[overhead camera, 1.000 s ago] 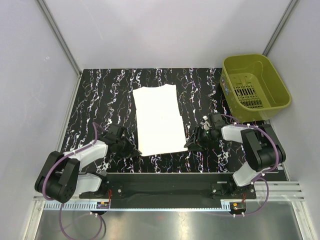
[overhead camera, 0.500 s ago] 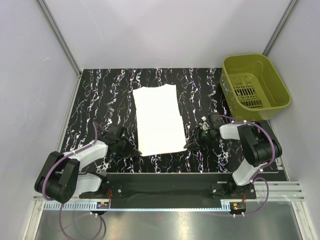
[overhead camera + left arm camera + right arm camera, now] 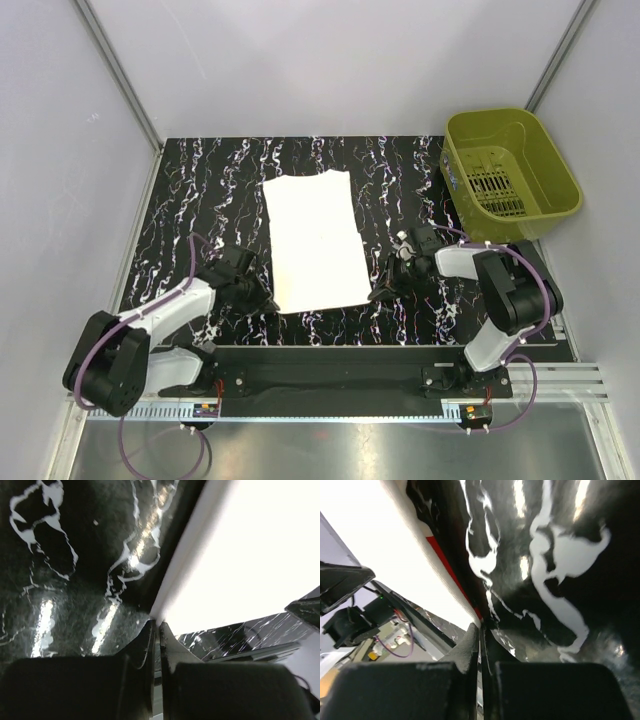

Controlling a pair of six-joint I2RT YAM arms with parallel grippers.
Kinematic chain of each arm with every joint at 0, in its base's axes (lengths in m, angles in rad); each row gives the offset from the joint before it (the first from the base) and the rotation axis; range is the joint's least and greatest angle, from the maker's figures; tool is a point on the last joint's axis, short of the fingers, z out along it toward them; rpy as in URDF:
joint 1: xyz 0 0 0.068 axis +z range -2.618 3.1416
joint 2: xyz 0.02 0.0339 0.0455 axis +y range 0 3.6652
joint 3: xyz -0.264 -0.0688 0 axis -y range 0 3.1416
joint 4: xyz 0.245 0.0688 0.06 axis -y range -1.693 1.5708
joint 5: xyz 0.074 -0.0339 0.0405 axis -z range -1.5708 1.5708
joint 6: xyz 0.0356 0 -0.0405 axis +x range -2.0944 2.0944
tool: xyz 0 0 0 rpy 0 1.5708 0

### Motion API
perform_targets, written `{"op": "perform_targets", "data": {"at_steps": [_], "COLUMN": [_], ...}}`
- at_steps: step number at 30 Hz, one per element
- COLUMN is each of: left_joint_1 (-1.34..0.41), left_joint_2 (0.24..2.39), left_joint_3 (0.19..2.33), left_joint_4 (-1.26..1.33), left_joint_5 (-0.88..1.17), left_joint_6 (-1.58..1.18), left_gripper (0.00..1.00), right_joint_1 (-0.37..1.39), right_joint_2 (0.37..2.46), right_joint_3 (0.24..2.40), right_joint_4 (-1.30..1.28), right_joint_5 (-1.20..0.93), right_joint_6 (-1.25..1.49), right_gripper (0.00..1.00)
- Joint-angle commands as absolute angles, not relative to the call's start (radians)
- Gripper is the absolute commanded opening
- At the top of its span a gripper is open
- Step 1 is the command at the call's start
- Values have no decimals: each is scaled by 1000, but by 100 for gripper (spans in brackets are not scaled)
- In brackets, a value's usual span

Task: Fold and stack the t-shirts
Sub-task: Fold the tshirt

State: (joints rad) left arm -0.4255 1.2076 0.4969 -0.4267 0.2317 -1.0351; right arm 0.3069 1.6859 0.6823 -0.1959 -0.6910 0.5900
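A white t-shirt [image 3: 315, 240], folded into a long strip, lies flat on the black marbled table [image 3: 200, 200]. My left gripper [image 3: 272, 303] is low at its near left corner, with the jaws shut on the cloth edge. In the left wrist view the t-shirt [image 3: 250, 555] runs into the closed gripper [image 3: 156, 625]. My right gripper [image 3: 376, 293] is low at the near right corner and shut on that edge. In the right wrist view the t-shirt [image 3: 395, 545], with a red strip under it, meets the closed gripper [image 3: 481, 627].
An olive green basket [image 3: 520, 222] stands at the table's back right, just beyond my right arm. Grey walls close in the table on the left, back and right. The black mounting rail [image 3: 330, 355] runs along the near edge.
Both grippers stayed at the shirt's near corners. The left arm swung slightly outward and the shirt's near left part shifted a little to the left.
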Motion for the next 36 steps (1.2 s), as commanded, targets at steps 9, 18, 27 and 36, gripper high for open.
{"op": "perform_targets", "data": {"at_steps": [9,18,27,36], "left_joint_1": [-724,-1185,-1430,-1202], "left_joint_2": [971,856,782,630], "left_joint_3": [494,451,541,619], "left_joint_4": [-684,-773,-905,-1008], "left_joint_5": [77,2,-78,-123], "left_joint_6": [-1120,-1468,-1648,-1510], "left_gripper": [0,0,0,0], "right_joint_1": [472,607,664,663], "right_joint_2": [1384,1020,729,1032], "right_joint_3": [554,382,373,578], "right_joint_4": [-327,-480,-725,-600], "right_joint_5": [-601,-597,-600,-589], "right_joint_6": [669,830,936,890], "right_gripper": [0,0,0,0]}}
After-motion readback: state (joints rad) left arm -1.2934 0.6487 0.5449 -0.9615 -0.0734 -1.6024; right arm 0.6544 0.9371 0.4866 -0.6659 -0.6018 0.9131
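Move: Each hand already pinches a near corner of the folded t-shirt just above the table; its middle lies about 17 cm ahead and 9 cm right of the left hand, some 15 cm ahead and 12 cm left of the right. The near table edge, which they are drawn over, runs about 9 cm straight back from the left hand and 12 cm straight back from the right. Both hands keep their corners pinched, rising and pulling back about 18 cm, over the table edge, then easing forward. ##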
